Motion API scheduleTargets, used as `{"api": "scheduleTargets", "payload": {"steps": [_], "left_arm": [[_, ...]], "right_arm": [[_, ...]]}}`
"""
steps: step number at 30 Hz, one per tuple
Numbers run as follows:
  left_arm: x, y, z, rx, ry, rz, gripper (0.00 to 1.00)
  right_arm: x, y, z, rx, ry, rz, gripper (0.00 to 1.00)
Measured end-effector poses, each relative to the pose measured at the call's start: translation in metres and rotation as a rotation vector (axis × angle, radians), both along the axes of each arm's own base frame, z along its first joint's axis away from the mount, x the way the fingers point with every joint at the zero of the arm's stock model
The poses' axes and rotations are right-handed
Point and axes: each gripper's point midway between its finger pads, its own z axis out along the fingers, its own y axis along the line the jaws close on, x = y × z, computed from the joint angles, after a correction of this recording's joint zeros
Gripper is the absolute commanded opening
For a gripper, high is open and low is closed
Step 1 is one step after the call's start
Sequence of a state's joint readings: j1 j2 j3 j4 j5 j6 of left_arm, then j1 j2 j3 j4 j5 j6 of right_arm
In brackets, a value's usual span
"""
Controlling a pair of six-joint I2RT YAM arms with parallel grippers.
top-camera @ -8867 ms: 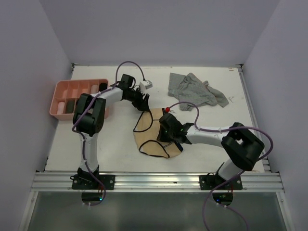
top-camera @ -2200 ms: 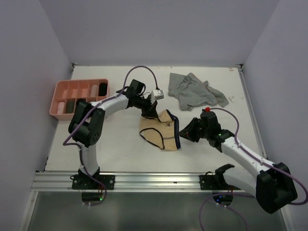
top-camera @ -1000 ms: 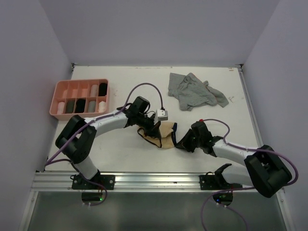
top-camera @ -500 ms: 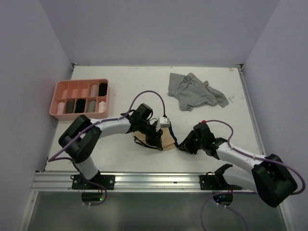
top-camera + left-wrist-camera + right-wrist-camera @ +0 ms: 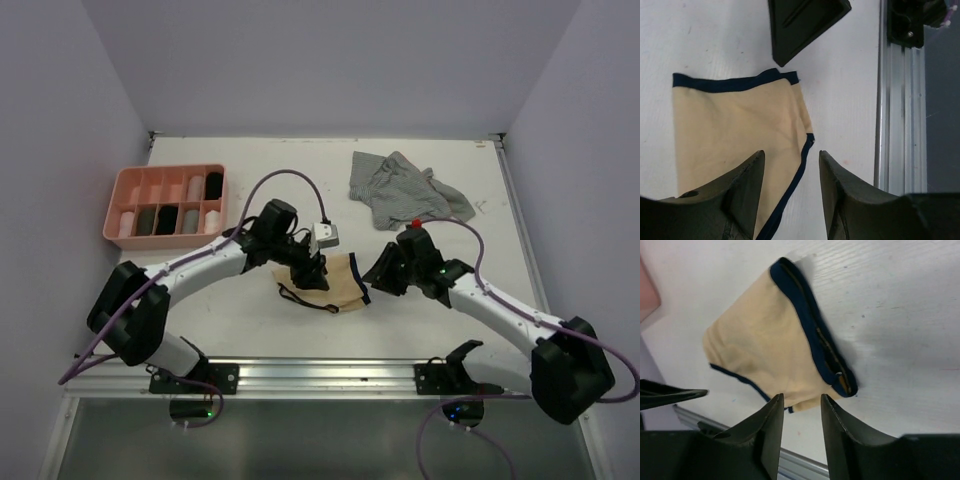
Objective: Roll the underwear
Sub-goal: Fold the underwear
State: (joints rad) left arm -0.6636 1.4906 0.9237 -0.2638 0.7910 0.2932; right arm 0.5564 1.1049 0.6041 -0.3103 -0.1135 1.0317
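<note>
The beige underwear (image 5: 338, 281) with dark trim lies folded flat on the table near the front rail. My left gripper (image 5: 306, 270) hovers over its left part, open; in the left wrist view the beige underwear (image 5: 735, 117) reaches under the left finger (image 5: 742, 187) and its trim edge runs between the jaws. My right gripper (image 5: 384, 272) stands open just right of the garment. The right wrist view has the beige underwear (image 5: 770, 350) and its dark waistband (image 5: 815, 342) beyond the open gripper (image 5: 800, 401). A grey striped underwear (image 5: 405, 188) lies crumpled at the back.
A pink tray (image 5: 128, 190) with rolled items in its compartments stands at the back left. The aluminium rail (image 5: 320, 375) runs along the table's front edge, close to the garment; the rail (image 5: 900, 100) also shows at the right of the left wrist view.
Both grippers have opened and let go of the beige underwear. They have lifted slightly back from the front edge, leaving the garment folded flat.
</note>
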Motion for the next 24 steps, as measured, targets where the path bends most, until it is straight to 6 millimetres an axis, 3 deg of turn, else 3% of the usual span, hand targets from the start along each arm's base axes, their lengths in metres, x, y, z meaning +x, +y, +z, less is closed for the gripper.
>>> {"api": "scheduleTargets", "payload": {"steps": [2, 3, 8, 14, 24], "left_arm": [[0.012, 0.010, -0.004, 0.018, 0.018, 0.055, 0.59], [0.019, 0.015, -0.007, 0.026, 0.026, 0.087, 0.68], [0.063, 0.033, -0.011, 0.069, 0.026, 0.225, 0.75], [0.109, 0.022, 0.003, 0.078, -0.043, 0.307, 0.77], [0.122, 0.024, 0.001, 0.102, -0.057, 0.362, 0.79]], "right_arm": [[0.002, -0.002, -0.017, -0.052, 0.050, -0.002, 0.44], [0.003, -0.003, -0.025, -0.075, 0.073, -0.002, 0.45], [0.009, -0.004, -0.039, -0.139, 0.116, 0.006, 0.42], [0.010, -0.003, -0.042, -0.153, 0.117, 0.022, 0.41], [0.007, -0.005, -0.059, -0.188, 0.155, 0.047, 0.41]]}}
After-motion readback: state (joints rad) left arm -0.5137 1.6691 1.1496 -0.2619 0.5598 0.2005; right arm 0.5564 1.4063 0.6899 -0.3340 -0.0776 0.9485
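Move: For the right hand, the near end of the underwear's navy waistband lies about 3 cm back, neither left nor right, some 8 cm below. The waistband's far end is roughly 10 cm ahead and 4 cm left, the underwear's middle about 2 cm ahead and 11 cm left. From the left hand, that far end is some 12 cm ahead, 10 cm to the right and 10 cm down; the underwear's middle sits about 4 cm ahead and 3 cm right. Towards the near end of the underwear's waistband the right hand sinks about 6 cm, its fingers tipping steeper and staying part open; it comes close, but contact can't be seen. Meanwhile the left hand sweeps some 12 cm forward over the underwear to beyond its far edge, nearly level, swivelling about 20 degrees counter-clockwise and opening wider, then settles there. ##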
